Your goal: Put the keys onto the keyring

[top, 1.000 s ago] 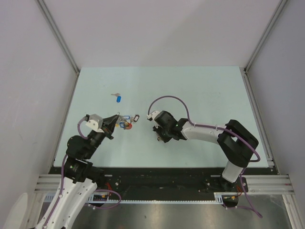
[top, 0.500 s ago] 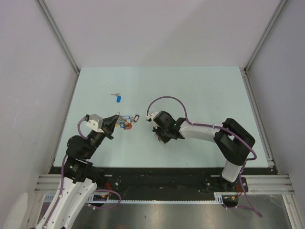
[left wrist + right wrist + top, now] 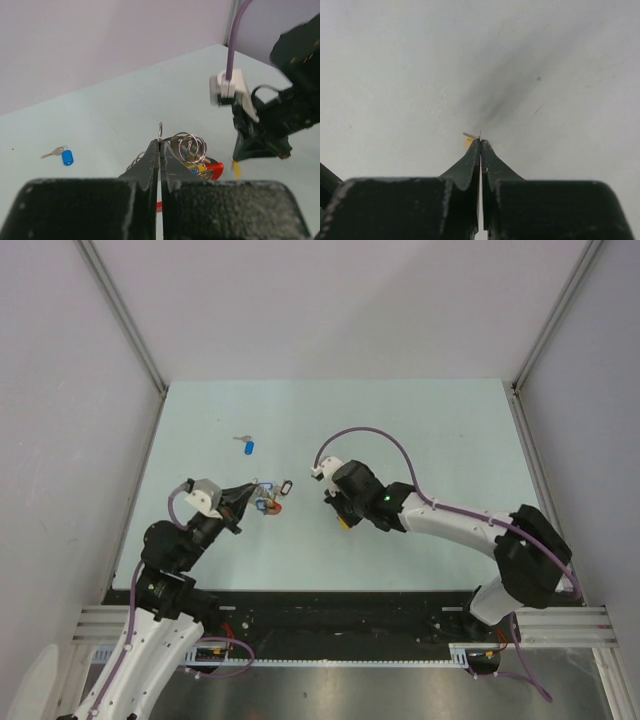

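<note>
The keyring lies left of centre, a red arc with silvery wire loops and blue and yellow tags bunched on it. My left gripper is shut on one of its thin wire loops; the red arc shows just beyond the fingertips. My right gripper is shut on a small key with a yellow tag, held right of the keyring. The tag peeks out left of the closed tips. A blue-tagged key lies loose on the table farther back, also in the left wrist view.
A black oval tag sits at the keyring's right edge. The pale green table is walled by grey panels on the left, back and right. The right arm's purple cable loops above its wrist.
The right arm has swung its elbow out to the right and raised its gripper a little; the yellow tag now shows beneath it. The left gripper with the keyring has shifted slightly right.
</note>
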Robot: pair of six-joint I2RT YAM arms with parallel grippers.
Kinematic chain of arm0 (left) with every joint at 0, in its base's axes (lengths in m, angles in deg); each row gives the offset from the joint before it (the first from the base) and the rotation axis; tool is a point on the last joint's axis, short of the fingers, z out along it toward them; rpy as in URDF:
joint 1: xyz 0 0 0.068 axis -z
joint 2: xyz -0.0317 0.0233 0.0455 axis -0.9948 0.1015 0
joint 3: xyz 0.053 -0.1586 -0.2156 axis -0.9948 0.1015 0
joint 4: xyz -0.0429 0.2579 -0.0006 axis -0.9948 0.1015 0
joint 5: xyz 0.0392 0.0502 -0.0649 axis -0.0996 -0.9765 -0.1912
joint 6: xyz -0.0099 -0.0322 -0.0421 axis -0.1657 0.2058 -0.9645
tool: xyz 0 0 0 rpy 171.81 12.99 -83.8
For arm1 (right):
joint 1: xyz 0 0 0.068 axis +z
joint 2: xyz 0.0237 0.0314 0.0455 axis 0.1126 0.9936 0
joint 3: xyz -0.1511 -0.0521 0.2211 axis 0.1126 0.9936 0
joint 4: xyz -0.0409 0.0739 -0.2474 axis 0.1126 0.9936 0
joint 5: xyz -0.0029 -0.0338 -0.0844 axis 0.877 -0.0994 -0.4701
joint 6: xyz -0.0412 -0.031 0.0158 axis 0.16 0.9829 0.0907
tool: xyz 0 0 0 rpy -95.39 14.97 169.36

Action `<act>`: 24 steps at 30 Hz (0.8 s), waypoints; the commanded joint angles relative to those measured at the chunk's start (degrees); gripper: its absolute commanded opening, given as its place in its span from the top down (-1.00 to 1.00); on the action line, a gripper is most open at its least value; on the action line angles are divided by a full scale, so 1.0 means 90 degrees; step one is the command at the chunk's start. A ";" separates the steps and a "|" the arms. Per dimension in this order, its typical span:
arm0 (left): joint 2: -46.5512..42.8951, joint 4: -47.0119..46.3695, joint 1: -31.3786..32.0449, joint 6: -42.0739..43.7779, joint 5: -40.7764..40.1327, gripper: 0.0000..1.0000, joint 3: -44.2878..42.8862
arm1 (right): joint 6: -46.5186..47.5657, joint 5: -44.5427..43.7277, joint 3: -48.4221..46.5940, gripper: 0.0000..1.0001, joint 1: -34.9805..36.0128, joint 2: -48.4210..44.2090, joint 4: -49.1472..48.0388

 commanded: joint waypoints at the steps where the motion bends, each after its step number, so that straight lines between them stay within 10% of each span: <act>1: 0.0313 -0.0423 0.0025 0.0091 0.0825 0.99 -0.0279 | 0.0423 -0.0315 0.0116 1.00 -0.0007 -0.0942 -0.0589; 13: 0.1962 -0.0579 0.0103 0.0412 0.2925 0.99 -0.1109 | 0.1068 0.1422 0.1707 1.00 -0.0563 -0.3051 -0.3001; 24: 0.3310 -0.0756 0.0582 0.1096 0.4488 0.99 -0.1967 | 0.1595 0.2487 0.2060 1.00 -0.0700 -0.4146 -0.2866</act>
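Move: The key with the yellow tag is already in my right fingers and the keyring hangs from my left. From the right hand, the keyring is about 17 cm left, 3 cm back and 15 cm up; from the left, the yellow-tagged key is some 18 cm right, 3 cm ahead and 20 cm down. On the table, the black-rimmed tag is 14 cm ahead of the left hand, 6 cm right and 25 cm down, with the blue tag some 5 cm to its left. I raise my right hand about 16 cm, drawing slightly back at the end and swinging its fingers up from steeply down to almost level, pointing left towards the keyring, while it keeps its pinch on the key. Meanwhile my left hand carries the keyring about 10 cm right towards the key, dipping briefly and easing back late, and turns some 35 degrees clockwise. Both grippers stay shut. ##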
